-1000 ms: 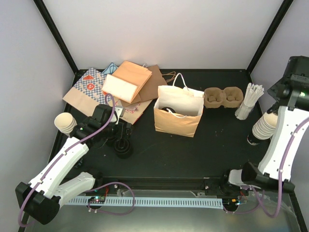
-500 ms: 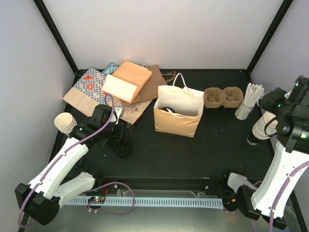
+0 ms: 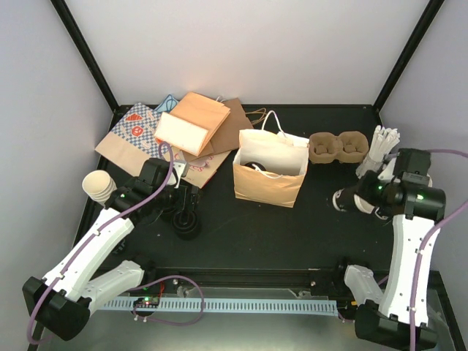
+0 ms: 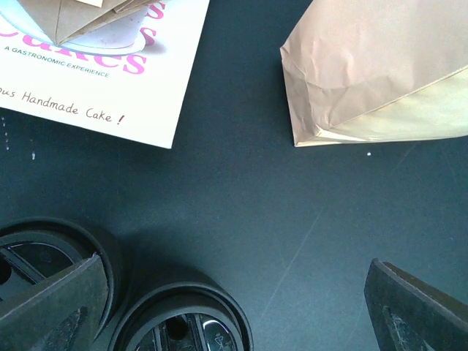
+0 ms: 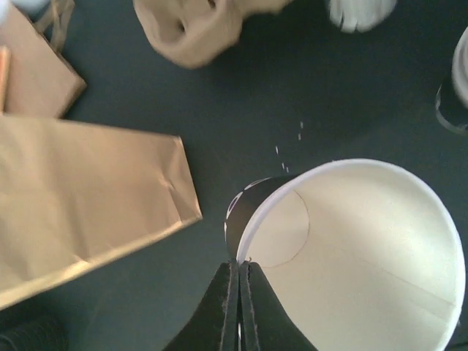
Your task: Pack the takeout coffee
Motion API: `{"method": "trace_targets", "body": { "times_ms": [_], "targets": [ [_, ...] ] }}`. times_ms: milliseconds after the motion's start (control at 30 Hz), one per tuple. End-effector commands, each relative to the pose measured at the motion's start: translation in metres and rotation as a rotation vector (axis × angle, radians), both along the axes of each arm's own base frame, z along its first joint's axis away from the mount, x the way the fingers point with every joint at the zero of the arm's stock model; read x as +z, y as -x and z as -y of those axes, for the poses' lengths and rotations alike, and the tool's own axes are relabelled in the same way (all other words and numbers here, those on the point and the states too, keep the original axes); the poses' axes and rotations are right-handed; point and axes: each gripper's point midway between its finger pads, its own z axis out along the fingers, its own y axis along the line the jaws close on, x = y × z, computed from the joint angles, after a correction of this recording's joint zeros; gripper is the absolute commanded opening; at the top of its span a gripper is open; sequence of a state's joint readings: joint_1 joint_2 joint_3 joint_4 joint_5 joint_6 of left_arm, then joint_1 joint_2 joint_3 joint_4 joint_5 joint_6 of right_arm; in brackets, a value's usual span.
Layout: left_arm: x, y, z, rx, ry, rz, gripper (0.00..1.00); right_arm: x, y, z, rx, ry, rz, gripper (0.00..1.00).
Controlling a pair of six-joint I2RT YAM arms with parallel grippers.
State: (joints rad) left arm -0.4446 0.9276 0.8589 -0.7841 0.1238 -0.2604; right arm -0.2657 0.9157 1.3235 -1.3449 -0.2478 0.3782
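Note:
My right gripper (image 5: 239,268) is shut on the rim of a lidless cream paper cup (image 5: 365,248), with one finger inside the rim and one outside. In the top view this cup (image 3: 340,199) hangs tilted over the table, right of the upright brown paper bag (image 3: 269,175). A dark round shape (image 3: 254,162) sits inside that bag, and I cannot tell what it is. The brown pulp two-cup carrier (image 3: 338,146) stands empty behind the cup. My left gripper (image 4: 234,314) is open just above a stack of black lids (image 4: 183,325).
A second lid stack (image 4: 44,252) lies by the left finger. Flat paper bags (image 3: 175,131) are piled at the back left, and a cream cup stack (image 3: 99,186) lies at the left edge. White straws (image 3: 380,153) stand at the back right.
The right arm has swung down and left from the cup stack at the right edge, carrying one cup toward the bag. The left arm has not moved.

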Motion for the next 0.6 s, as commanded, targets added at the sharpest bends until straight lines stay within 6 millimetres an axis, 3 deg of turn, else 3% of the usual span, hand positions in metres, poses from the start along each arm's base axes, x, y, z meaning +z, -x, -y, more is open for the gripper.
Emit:
{"method": "trace_targets", "body": {
  "times_ms": [0,167,300,567],
  "targets": [
    [0.006,-0.002,0.001,-0.005,0.001,0.030,0.99,-0.035,-0.001,-0.013,0.082,-0.004,-0.056,0.01],
    [0.005,-0.002,0.000,-0.004,-0.002,0.026,0.99,-0.071,0.003,-0.028,0.139,0.021,-0.147,0.01],
    [0.004,-0.002,0.001,-0.007,-0.002,0.022,0.99,-0.094,0.007,-0.055,0.218,0.040,-0.199,0.01],
    [0.004,-0.002,0.002,-0.007,-0.002,0.022,0.99,-0.118,0.018,-0.070,0.237,0.116,-0.228,0.01]
  ]
}}
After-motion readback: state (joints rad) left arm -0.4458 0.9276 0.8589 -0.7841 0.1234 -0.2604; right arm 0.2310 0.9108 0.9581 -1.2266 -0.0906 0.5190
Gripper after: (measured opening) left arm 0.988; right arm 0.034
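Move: The right hand holds an empty paper cup by its rim, fingers shut, and takes it towards clear table about 10 cm to its left, 3 cm back and 25 cm below. The open paper bag stands some 21 cm left and 9 cm ahead, the cup stack about 13 cm right and level with the hand, the straws 11 cm right and 14 cm ahead. From the left hand that clear spot is roughly 31 cm right, 6 cm back and 16 cm below. The right arm sinks about 11 cm while swinging some 7 cm to the left, away from the cup stack and towards the clear table short of the bag's right side, fast at first and easing towards the end. Its shut fingers keep their pinch on the paper cup's rim as the wrist tips some 15 degrees further downward and turns a similar amount counter-clockwise, easing back slightly towards the base. ##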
